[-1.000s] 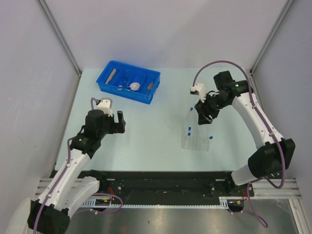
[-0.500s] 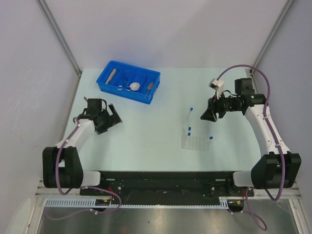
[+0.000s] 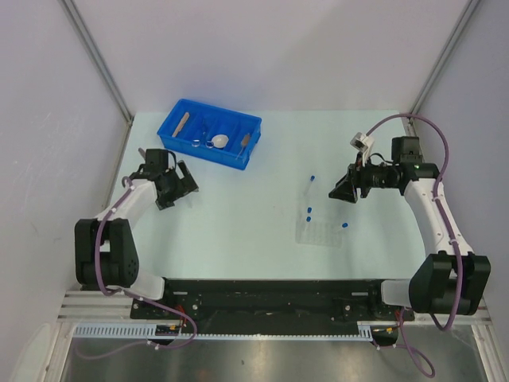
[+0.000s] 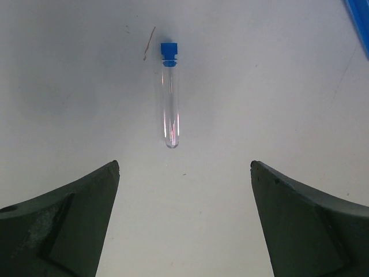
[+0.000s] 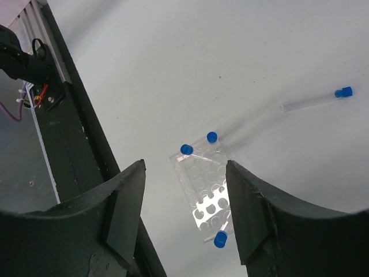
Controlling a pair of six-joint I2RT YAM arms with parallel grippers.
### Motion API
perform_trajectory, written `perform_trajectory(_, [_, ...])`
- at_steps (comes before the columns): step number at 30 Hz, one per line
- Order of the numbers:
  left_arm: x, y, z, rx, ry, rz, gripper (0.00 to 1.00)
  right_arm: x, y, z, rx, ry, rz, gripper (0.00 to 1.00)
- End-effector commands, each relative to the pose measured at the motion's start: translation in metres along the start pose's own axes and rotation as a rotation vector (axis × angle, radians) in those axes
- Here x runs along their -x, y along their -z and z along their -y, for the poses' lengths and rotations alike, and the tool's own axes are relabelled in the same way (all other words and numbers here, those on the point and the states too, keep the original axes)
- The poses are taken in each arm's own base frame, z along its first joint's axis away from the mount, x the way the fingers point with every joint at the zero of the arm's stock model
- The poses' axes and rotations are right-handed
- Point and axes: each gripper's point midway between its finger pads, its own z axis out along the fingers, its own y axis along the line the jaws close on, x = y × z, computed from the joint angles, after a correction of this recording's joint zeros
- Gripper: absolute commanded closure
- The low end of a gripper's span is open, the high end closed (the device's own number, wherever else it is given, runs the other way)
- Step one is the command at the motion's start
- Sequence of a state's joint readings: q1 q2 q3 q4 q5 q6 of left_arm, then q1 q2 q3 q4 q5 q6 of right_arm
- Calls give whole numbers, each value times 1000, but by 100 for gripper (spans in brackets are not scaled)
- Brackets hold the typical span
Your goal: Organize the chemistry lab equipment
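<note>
A clear tube rack [image 3: 320, 232] stands right of centre with blue-capped tubes [image 3: 308, 214] upright at its far-left corner and another [image 3: 343, 225] at its right edge. One tube [image 3: 309, 186] lies flat just beyond it. My right gripper [image 3: 343, 189] hovers open and empty to the right of that tube; its wrist view looks down on the rack [image 5: 207, 184] and the lying tube [image 5: 314, 99]. My left gripper [image 3: 171, 185] is open near the left edge. In the left wrist view a single tube [image 4: 169, 104] lies on the table ahead of the open left gripper [image 4: 184, 167].
A blue bin [image 3: 238, 157] at the back left holds a wooden stick [image 3: 183, 122], metal tongs [image 3: 200, 134], a white dish [image 3: 221, 142] and a brown-handled tool [image 3: 245, 142]. Its corner [image 4: 360, 17] shows in the left wrist view. Walls enclose both sides.
My right gripper has drawn back to the right, away from the lying tube, its jaws slightly wider. The left arm has turned and lowered.
</note>
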State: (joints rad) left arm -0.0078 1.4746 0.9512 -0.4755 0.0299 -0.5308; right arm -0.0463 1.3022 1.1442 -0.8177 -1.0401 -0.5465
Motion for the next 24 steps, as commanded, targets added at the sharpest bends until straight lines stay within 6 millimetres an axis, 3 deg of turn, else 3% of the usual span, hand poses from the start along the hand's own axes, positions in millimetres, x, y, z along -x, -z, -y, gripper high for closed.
perform_trajectory(1, [17, 1, 2, 18, -9, 28, 0, 10, 3, -11, 41, 55, 59, 37])
perform_trajectory(6, [19, -7, 2, 25, -21, 15, 2, 10, 5, -15, 42, 71, 72, 37])
perform_trajectory(10, [21, -18, -5, 76, -21, 7, 9, 7, 6, -18, 42, 79, 83, 35])
perform_trajectory(14, [18, -30, -7, 95, -21, -30, 27, 8, 7, -21, 41, 87, 97, 34])
perform_trajectory(23, [10, -58, -11, 190, -114, -114, 48, 9, 9, -24, 51, 92, 112, 34])
perform_trajectory(24, [8, -60, -11, 197, -127, -121, 55, 9, 9, -24, 52, 94, 113, 34])
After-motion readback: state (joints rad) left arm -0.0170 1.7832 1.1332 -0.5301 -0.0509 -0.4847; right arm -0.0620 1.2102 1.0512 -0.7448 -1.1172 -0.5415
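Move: The test tube lies on the table about 5 cm ahead of the wide-open left hand, perhaps 1 cm to its left and some 7 cm below. The blue box is roughly 25 cm ahead and 4 cm to the right, 5 cm lower than the hand; the wooden stick in it lies some 28 cm ahead and 5 cm left, at about that depth. From the right hand that tube is about 45 cm to the left, 10 cm ahead and 21 cm below. Not touching yet, the left hand closes in on the lone test tube, sinking about 5 cm and easing some 2.5 cm forward with a little left. The wrist tips about 10 degrees steeper towards the table while the fingers narrow from wide open to roughly half, one to either side of the tube. ##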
